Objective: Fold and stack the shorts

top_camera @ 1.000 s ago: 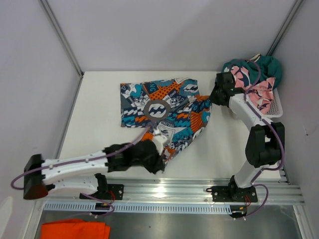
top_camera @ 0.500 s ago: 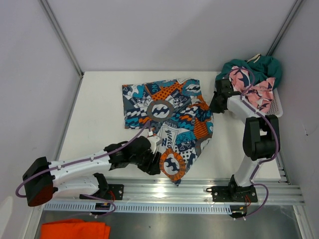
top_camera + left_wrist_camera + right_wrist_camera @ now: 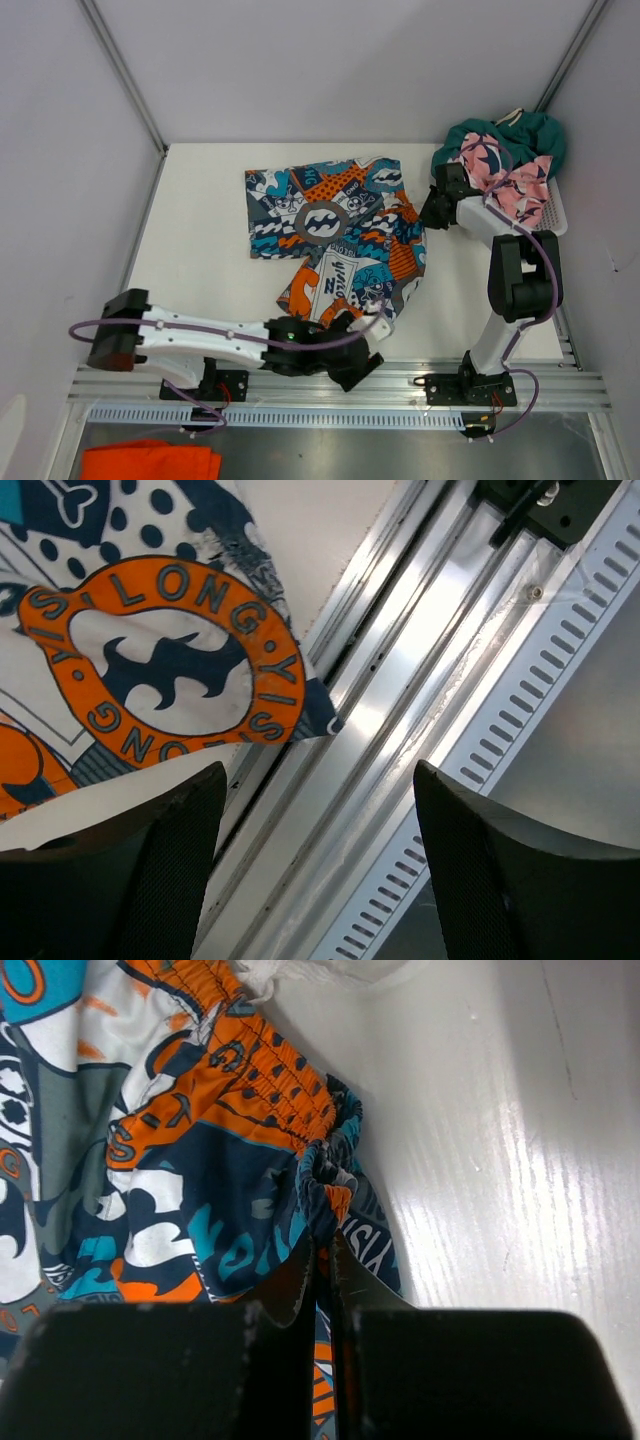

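Observation:
The blue, orange and white printed shorts (image 3: pixel 335 235) lie spread on the white table (image 3: pixel 200 200), one leg reaching the front edge. In the left wrist view the leg's hem with its orange circle (image 3: pixel 170 670) ends at the metal rail. My left gripper (image 3: pixel 362 350) (image 3: pixel 320 820) hangs open just past that hem, over the rail, with nothing between its fingers (image 3: pixel 165 865). My right gripper (image 3: pixel 432 212) (image 3: pixel 327 1245) is shut on the bunched waistband of the printed shorts (image 3: pixel 200 1140) at their right side. Pink shark shorts (image 3: pixel 512 180) and teal shorts (image 3: pixel 535 130) are heaped at the back right.
A white mesh basket (image 3: pixel 556 215) holds the pink and teal heap in the back right corner. The aluminium rail (image 3: pixel 300 385) (image 3: pixel 420 720) with both arm bases runs along the table's front edge. An orange cloth (image 3: pixel 150 462) lies below the rail at the lower left.
My left gripper has let go of the shorts' leg, opened, and swung right to the front edge over the rail. The leg now lies flat. The right gripper kept its grip, moving lower.

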Available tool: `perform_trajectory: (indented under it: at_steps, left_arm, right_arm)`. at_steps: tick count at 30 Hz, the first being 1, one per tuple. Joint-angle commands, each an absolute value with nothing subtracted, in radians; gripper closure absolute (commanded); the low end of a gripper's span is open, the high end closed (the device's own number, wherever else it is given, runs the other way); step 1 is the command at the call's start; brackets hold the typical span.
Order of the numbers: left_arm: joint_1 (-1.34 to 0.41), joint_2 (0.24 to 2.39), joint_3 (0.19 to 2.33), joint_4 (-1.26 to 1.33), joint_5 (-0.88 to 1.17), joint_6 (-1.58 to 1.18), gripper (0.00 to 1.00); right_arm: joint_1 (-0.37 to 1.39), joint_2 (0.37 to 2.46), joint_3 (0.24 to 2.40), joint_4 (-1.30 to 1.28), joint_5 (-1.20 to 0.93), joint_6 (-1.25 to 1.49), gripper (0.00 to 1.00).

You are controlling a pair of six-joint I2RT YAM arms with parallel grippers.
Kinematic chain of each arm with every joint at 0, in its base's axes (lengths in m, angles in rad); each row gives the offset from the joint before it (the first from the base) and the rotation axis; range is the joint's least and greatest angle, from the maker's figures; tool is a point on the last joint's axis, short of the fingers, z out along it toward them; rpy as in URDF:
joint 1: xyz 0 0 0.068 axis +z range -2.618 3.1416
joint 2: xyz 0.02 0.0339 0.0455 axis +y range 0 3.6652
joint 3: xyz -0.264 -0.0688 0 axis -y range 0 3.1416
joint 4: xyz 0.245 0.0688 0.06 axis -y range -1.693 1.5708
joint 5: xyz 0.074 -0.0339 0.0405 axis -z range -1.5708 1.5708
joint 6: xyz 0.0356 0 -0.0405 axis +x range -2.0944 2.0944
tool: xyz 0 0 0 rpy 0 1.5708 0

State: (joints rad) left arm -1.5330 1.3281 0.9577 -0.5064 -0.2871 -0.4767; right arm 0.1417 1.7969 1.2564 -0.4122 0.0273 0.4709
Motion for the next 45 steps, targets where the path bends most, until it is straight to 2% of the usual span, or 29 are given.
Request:
perform_trajectory:
  at_steps: [1, 7, 11, 16, 23, 36, 39, 40, 42, 43, 44, 45]
  left_arm:
    - [-1.621, 1.44, 1.084, -0.566, -0.461, -0.431, 0.22]
    - [-1.647, 1.65, 1.216, -0.673, -0.508, -0.462, 0.27]
    - [-1.664, 1.715, 1.293, -0.706, -0.503, -0.475, 0.35]
    - [-1.661, 1.787, 1.331, -0.762, -0.531, -0.506, 0.36]
    - [-1.643, 1.832, 1.335, -0.788, -0.502, -0.529, 0.55]
    - [-1.629, 1.87, 1.29, -0.746, -0.453, -0.537, 0.57]
    - [-1.625, 1.876, 1.279, -0.738, -0.445, -0.541, 0.6]
    - [-1.621, 1.876, 1.275, -0.735, -0.445, -0.545, 0.67]
    - [-1.609, 1.878, 1.258, -0.718, -0.446, -0.548, 0.7]
    - [-1.605, 1.875, 1.241, -0.709, -0.446, -0.549, 0.75]
    - [-1.591, 1.873, 1.224, -0.701, -0.437, -0.549, 0.81]
    - [-1.586, 1.868, 1.212, -0.693, -0.437, -0.549, 0.98]
  right_arm:
    - [0.146, 1.781, 1.232, -0.351, 0.012, 0.515, 1.0]
    - [0.15, 1.787, 1.175, -0.29, -0.031, 0.531, 1.0]
    - [0.147, 1.781, 1.177, -0.295, -0.025, 0.526, 1.0]
    - [0.143, 1.772, 1.177, -0.295, -0.037, 0.526, 1.0]
    - [0.135, 1.766, 1.178, -0.295, -0.051, 0.528, 1.0]
    - [0.127, 1.767, 1.178, -0.293, -0.063, 0.529, 1.0]
    - [0.126, 1.767, 1.177, -0.291, -0.064, 0.531, 1.0]
    - [0.127, 1.767, 1.177, -0.291, -0.066, 0.531, 1.0]
    - [0.126, 1.767, 1.177, -0.291, -0.066, 0.531, 1.0]
    - [0.126, 1.769, 1.177, -0.291, -0.064, 0.531, 1.0]
    - [0.127, 1.766, 1.175, -0.293, -0.063, 0.531, 1.0]
    - [0.124, 1.764, 1.175, -0.293, -0.061, 0.531, 1.0]
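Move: The shorts' loose near corner lies almost straight below the left hand, about 10 cm down and 2 cm to its right, with the metal front rail running roughly 3 cm back of the hand. The orange ring print on the cloth is some 7 cm ahead and 7 cm to the left, equally low. From the right hand, already pinching the shorts near the waistband, that corner is about 35 cm back, 8 cm left and 5 cm lower. The left hand sinks about 10 cm onto the shorts' near corner at the rail, swinging first some 4 cm to the right and then about 2 cm back left, while its wrist turns roughly 25 degrees so the fingers point nearly straight down and its well-opened fingers close bit by bit, pinching the corner's tip at the end. The right hand keeps its closed grip near the waistband, settling about 1.5 cm lower and a centimetre left early on, then holding still. ##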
